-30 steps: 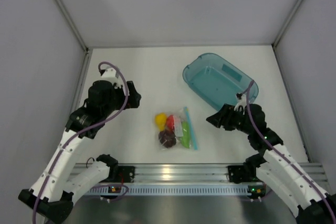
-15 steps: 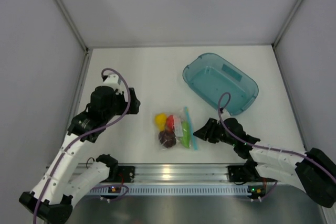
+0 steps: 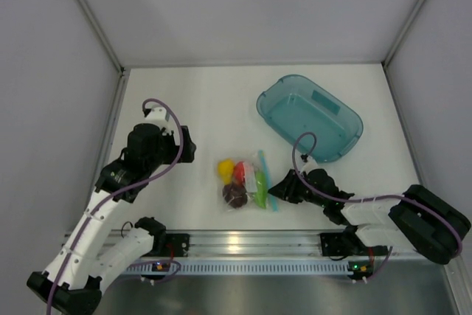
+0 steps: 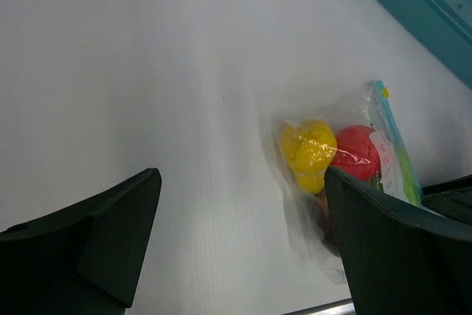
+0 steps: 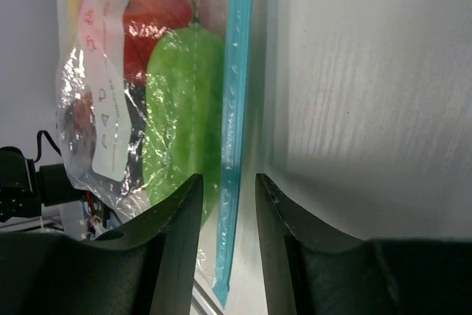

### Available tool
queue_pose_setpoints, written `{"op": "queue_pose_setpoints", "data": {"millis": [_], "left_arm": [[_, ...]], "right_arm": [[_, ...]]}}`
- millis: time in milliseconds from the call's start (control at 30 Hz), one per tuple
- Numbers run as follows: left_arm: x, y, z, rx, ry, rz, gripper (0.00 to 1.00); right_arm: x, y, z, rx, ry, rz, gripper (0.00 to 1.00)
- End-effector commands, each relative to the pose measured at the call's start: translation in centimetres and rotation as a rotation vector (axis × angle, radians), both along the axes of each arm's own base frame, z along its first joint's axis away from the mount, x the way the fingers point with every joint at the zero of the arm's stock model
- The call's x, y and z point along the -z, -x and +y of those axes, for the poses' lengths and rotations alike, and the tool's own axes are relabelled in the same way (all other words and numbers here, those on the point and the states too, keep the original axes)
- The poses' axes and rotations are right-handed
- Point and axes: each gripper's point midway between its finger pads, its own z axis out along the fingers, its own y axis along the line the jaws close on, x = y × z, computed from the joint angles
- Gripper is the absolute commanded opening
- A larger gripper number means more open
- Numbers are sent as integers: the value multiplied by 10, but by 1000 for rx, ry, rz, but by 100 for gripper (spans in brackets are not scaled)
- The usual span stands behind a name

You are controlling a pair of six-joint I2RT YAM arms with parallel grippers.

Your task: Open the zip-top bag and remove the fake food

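The zip-top bag (image 3: pixel 247 182) lies flat near the table's front edge, its light blue zip strip (image 5: pixel 234 108) on the right side. The fake food is inside it: a yellow piece (image 4: pixel 308 153), a red one (image 4: pixel 356 151), a green one (image 5: pixel 181 108) and a dark maroon one (image 3: pixel 234 195). My right gripper (image 5: pixel 228 179) is low at the bag's right edge. Its jaws stand narrowly open astride the strip's near end, with a gap on each side. My left gripper (image 4: pixel 242 182) hovers wide open to the left of the bag, holding nothing.
A teal translucent tray (image 3: pixel 302 119) sits at the back right, beyond the right arm. An aluminium rail (image 3: pixel 243 241) runs along the front edge just below the bag. Grey walls close in the table on three sides.
My right arm has swung left and down to the bag's zip strip, and its jaws have narrowed. The left arm has shifted only slightly.
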Motion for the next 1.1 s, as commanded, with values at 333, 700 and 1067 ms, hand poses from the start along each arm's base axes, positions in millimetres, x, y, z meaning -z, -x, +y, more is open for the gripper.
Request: {"op": "queue_pose_setpoints", "data": {"millis": [333, 700, 1067], "left_arm": [[-7, -5, 0, 0, 9, -54, 99], [-6, -6, 0, -1, 7, -51, 99], [-19, -7, -11, 39, 47, -58, 99]], "right_arm": [[0, 9, 23, -55, -87, -35, 14], [-17, 5, 28, -66, -130, -103, 0], [-49, -29, 7, -105, 313, -249, 0]]}}
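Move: The right hand, pointing left and down, hovers just over the near part of the bag's blue zip strip: that part lies some 2 cm below, 1 cm back and 1 cm left of it. Inside the bag, the green pepper lies about 3 cm left and 2 cm ahead, the red pepper about 9 cm left and 6 cm ahead, and the dark eggplant 10 cm left and level with it. From the left hand this strip part is roughly 24 cm right, 8 cm back and 21 cm below. Lower the right gripper about 2 cm onto the near part of the zip strip, easing slightly back and then left, and close the partly open fingers until they pinch the strip. Keep that grip and lift about 6 cm, swinging forward some 3 cm late in the rise while the fingers tip up about 10 degrees. ##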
